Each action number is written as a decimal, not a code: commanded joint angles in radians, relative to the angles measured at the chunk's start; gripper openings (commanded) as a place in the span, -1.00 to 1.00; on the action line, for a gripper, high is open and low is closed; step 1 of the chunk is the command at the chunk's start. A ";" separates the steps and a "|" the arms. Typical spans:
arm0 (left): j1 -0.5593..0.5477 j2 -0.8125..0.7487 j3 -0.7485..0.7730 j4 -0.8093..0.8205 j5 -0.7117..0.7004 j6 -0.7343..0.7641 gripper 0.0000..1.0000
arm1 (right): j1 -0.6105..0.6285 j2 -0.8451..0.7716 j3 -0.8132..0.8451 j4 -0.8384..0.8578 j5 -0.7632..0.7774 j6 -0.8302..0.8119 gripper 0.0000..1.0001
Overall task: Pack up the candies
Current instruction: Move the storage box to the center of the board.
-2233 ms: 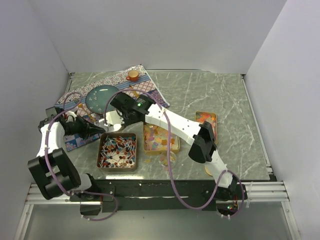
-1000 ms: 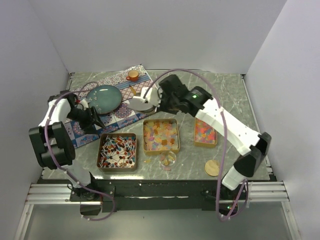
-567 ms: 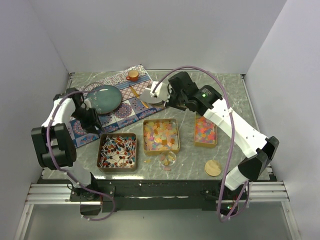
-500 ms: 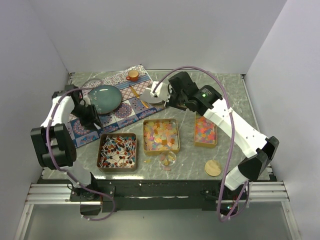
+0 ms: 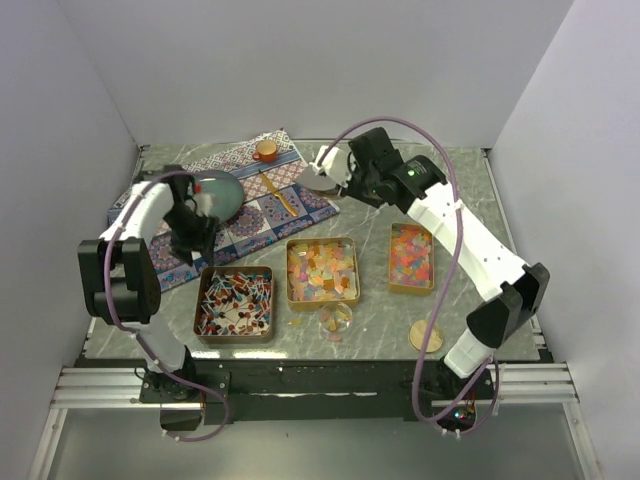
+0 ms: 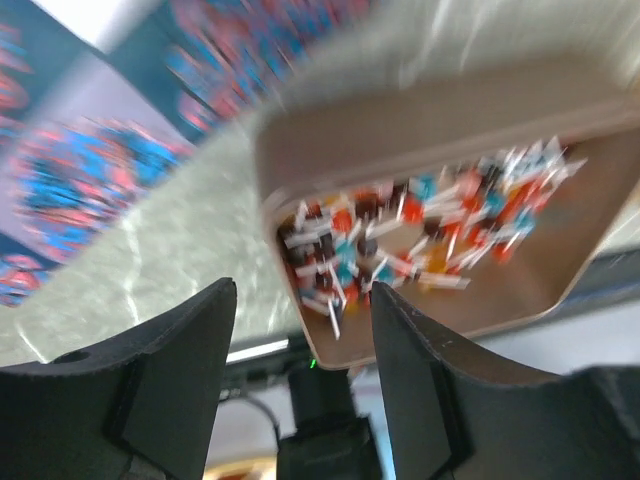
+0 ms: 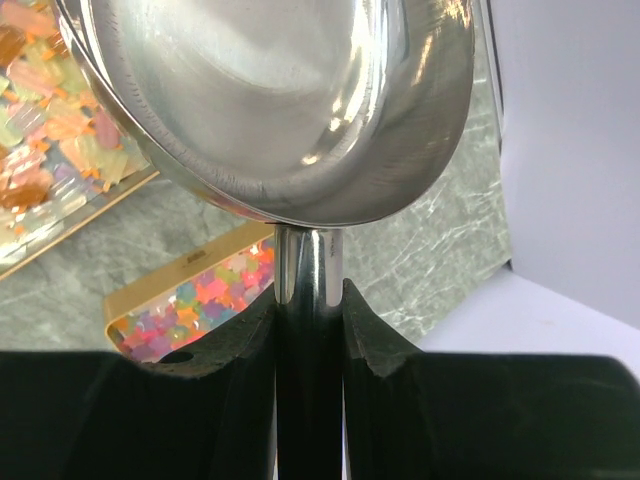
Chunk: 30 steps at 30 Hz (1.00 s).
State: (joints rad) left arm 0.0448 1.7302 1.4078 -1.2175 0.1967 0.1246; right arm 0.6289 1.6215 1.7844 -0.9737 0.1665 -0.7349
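The candies lie in three gold tins: red-white-black ones [image 5: 235, 303], pale yellow-orange squares [image 5: 322, 270] and bright pink-orange pieces [image 5: 412, 257]. My right gripper [image 5: 345, 172] is shut on the handle of a metal scoop [image 5: 318, 172], held above the patterned cloth's far right corner. In the right wrist view the scoop bowl [image 7: 270, 100] fills the top, above the gripper [image 7: 310, 300], with the yellow squares [image 7: 45, 150] and pink pieces [image 7: 200, 300] below. My left gripper [image 5: 200, 245] hangs open and empty beside the teal plate; its wrist view [image 6: 300, 300] shows the mixed candies [image 6: 420, 250], blurred.
A teal plate [image 5: 218, 190] and an orange cup [image 5: 266, 150] sit on the patterned cloth [image 5: 255, 210] at back left. A small glass dish [image 5: 335, 317] with a few spilt pieces and a cork disc [image 5: 427, 335] lie near the front edge.
The right arm has lifted the scoop back and to the right, away from the tins. The left gripper turned and came down a little beside the plate.
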 commanded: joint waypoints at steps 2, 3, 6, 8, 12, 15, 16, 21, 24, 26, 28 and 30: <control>-0.022 0.002 -0.081 -0.044 -0.114 0.099 0.23 | -0.021 0.026 0.086 0.044 -0.035 0.037 -1.00; -0.020 0.012 -0.090 -0.037 -0.123 0.089 0.24 | -0.023 0.031 0.095 0.044 -0.035 0.040 -1.00; -0.020 0.026 -0.086 0.010 -0.152 0.067 0.20 | -0.023 0.043 0.113 0.041 -0.035 0.045 -1.00; -0.020 0.048 -0.084 0.027 -0.152 0.073 0.14 | -0.021 0.051 0.125 0.041 -0.029 0.043 -1.00; -0.028 0.124 -0.075 0.041 -0.112 0.057 0.02 | -0.021 0.054 0.142 0.033 -0.021 0.043 -1.00; -0.034 0.158 -0.058 0.055 -0.068 0.009 -0.05 | -0.021 0.043 0.126 0.027 -0.010 0.039 -1.00; -0.037 0.166 -0.052 0.056 -0.060 -0.002 -0.06 | -0.021 0.038 0.119 0.029 -0.001 0.037 -1.00; -0.039 0.212 -0.027 0.072 -0.036 -0.065 -0.35 | -0.023 0.012 0.086 0.032 0.025 0.034 -1.00; -0.039 0.252 0.032 0.055 0.018 -0.117 -0.61 | -0.023 0.005 0.084 0.033 0.039 0.029 -1.00; -0.078 0.262 0.074 0.065 0.043 -0.118 -0.74 | -0.023 0.000 0.075 0.036 0.050 0.028 -1.00; -0.089 0.276 0.098 0.064 0.081 -0.160 -0.94 | -0.021 0.000 0.067 0.039 0.054 0.026 -1.00; -0.106 0.301 0.131 0.065 0.102 -0.167 -0.98 | -0.023 0.000 0.063 0.040 0.059 0.026 -1.00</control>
State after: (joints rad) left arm -0.0242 2.0029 1.4593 -1.1866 0.1684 0.0128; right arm 0.6060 1.6836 1.8507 -0.9726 0.1970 -0.7139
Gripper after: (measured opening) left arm 0.064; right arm 0.300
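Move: The storage box of lollipops has its middle about 10 cm back and 7 cm to the right of the open left hand, some 8 cm below it; its near point is the far-left corner, only about 3 cm back. The green plate lies roughly 14 cm ahead, straight out, and the gummy box 26 cm to the right and 3 cm back. From the right hand, the storage box is about 30 cm left, 18 cm back and 25 cm down. Dipping back about 3 cm and then down beside the storage box's far-left corner, some 7 cm lower in all, the left hand tips some 14 degrees and closes its fingers from wide to almost shut, pinching the thin rim there, then draws forward and to the right by about 3–4 cm. The right hand, still holding the steel pan by its handle, eases 2 cm forward. ##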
